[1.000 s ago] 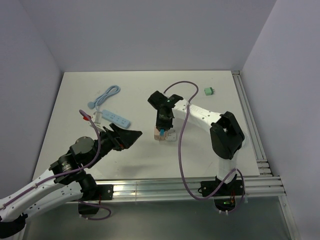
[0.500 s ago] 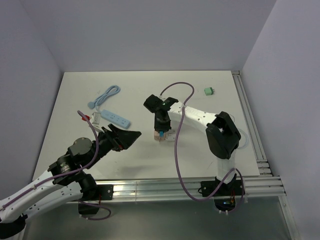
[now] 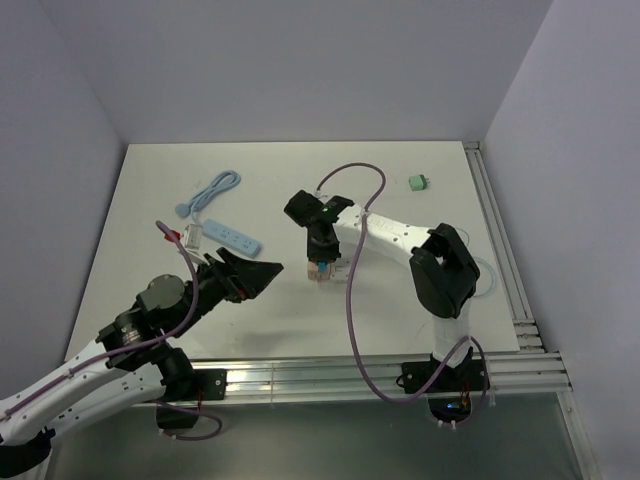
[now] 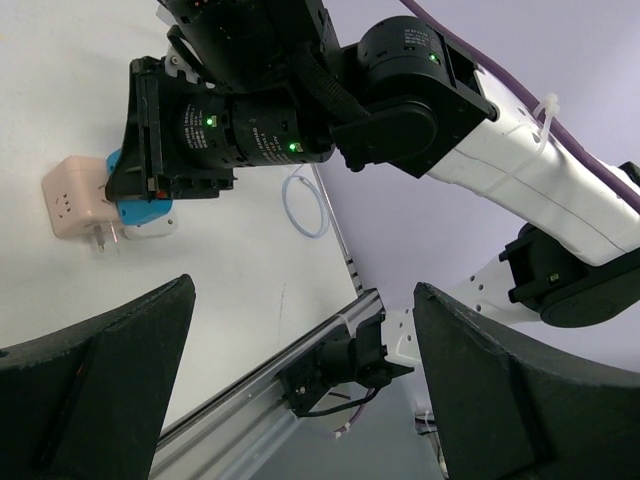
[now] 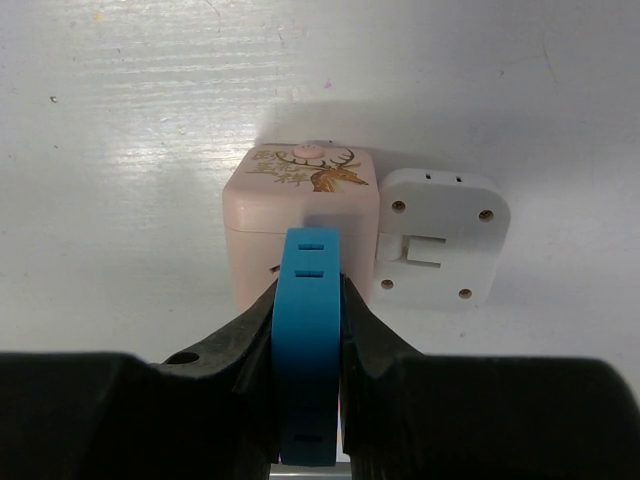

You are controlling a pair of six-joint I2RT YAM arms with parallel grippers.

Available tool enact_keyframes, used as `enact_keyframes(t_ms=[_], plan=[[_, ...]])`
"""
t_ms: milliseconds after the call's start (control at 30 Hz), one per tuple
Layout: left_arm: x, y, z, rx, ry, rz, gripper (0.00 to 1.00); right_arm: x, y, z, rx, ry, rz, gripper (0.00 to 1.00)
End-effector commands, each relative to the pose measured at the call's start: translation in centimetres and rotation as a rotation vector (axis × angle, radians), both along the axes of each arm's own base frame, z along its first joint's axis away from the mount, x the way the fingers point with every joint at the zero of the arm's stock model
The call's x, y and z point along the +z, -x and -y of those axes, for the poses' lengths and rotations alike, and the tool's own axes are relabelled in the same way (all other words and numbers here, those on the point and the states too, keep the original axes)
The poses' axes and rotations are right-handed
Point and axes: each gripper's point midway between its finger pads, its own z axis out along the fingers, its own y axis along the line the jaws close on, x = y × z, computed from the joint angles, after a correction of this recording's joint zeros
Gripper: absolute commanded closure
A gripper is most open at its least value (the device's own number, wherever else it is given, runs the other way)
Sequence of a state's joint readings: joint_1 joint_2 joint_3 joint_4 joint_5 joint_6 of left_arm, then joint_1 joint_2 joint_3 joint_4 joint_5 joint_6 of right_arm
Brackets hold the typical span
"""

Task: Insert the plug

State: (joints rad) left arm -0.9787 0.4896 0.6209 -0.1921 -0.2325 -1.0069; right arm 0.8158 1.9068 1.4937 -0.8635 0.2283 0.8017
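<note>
My right gripper (image 5: 306,290) is shut on a blue plug (image 5: 306,340), gripping it by its two flat sides. The plug's front end sits against the top of a pink cube socket (image 5: 300,200) with a deer picture on its back side. In the top view the right gripper (image 3: 322,260) points down at the pink cube (image 3: 320,277) in the middle of the table. The left wrist view shows the blue plug (image 4: 140,212) against the top of the pink cube (image 4: 75,195). My left gripper (image 3: 272,275) hovers open and holds nothing, left of the cube.
A white adapter (image 5: 435,235) lies against the cube's right side. A light blue power strip (image 3: 228,237) and a coiled blue cable (image 3: 210,190) lie at the back left. A green connector (image 3: 418,182) sits back right. Aluminium rails (image 3: 500,250) run along the right and front edges.
The right wrist has shifted slightly to the left above the cube, with the blue plug still in its grip. The left arm has barely moved.
</note>
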Motion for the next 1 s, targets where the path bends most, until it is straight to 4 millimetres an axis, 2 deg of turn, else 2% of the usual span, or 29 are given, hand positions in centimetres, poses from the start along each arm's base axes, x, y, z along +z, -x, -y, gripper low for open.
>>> enact_keyframes(t_ms=[0, 167, 200, 333, 400, 600, 700, 833, 867, 900, 967], plan=[[0.7, 0.0, 0.3, -0.016, 0.005, 0.023, 0.05, -2.2, 0.5, 1.5, 0.034, 0.121, -0.044, 0.98], [0.3, 0.0, 0.2, -0.006, -0.007, 0.008, 0.05, 0.6, -0.4, 0.8, 0.06, 0.079, 0.011, 0.77], [0.2, -0.1, 0.0, 0.001, -0.011, 0.004, 0.05, 0.9, -0.5, 0.8, 0.062, 0.077, 0.017, 0.7], [-0.3, -0.3, -0.3, 0.024, -0.027, -0.015, 0.04, 2.1, -0.6, 0.5, 0.075, 0.039, 0.045, 0.52], [-0.6, -0.3, -0.3, 0.027, -0.031, -0.024, 0.04, 2.7, -0.5, 0.5, 0.085, 0.021, 0.056, 0.47], [-2.0, -0.5, -0.1, 0.032, -0.042, -0.074, 0.05, 3.9, -0.2, 0.2, 0.14, -0.027, 0.092, 0.42], [-2.5, -0.6, 0.0, 0.037, -0.054, -0.095, 0.05, 5.5, -0.2, 0.1, 0.159, -0.065, 0.134, 0.38], [-2.8, -0.7, -0.3, 0.057, -0.075, -0.116, 0.04, 8.7, -0.5, 0.1, 0.168, -0.121, 0.216, 0.32], [-3.1, -0.8, -0.5, 0.069, -0.092, -0.125, 0.04, 9.4, -0.6, 0.3, 0.168, -0.126, 0.235, 0.27], [-2.8, -0.8, -0.7, 0.073, -0.092, -0.123, 0.04, 10.6, -0.6, 0.3, 0.17, -0.153, 0.269, 0.27], [-2.8, -0.8, -1.0, 0.086, -0.099, -0.131, 0.04, 11.7, -0.7, 0.6, 0.178, -0.171, 0.302, 0.26]])
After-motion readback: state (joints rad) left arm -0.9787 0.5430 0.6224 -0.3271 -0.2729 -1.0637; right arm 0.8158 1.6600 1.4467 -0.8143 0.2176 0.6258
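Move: The blue plug is still between the right gripper's pads, its middle about 1 cm below the hand point. The pink cube socket is directly underneath, roughly 5 cm down and 1 cm each ahead and left. The flat white adapter lies some 5 cm right, level ahead and 6 cm down; the power strip is about 8 cm ahead, 23 cm left. From the left gripper the blue plug is some 12 cm ahead, 11 cm right and 22 cm below. Open the right fingers to let go of the blue plug standing on the pink cube, staying nearly in place as they spread, then lift straight up about 8 cm, faster towards the end, turning the wrist some 10 degrees counter-clockwise and tilting it slightly. Meanwhile lower the empty, wide-open left gripper about 4 cm, tipping its fingers a little downward. ##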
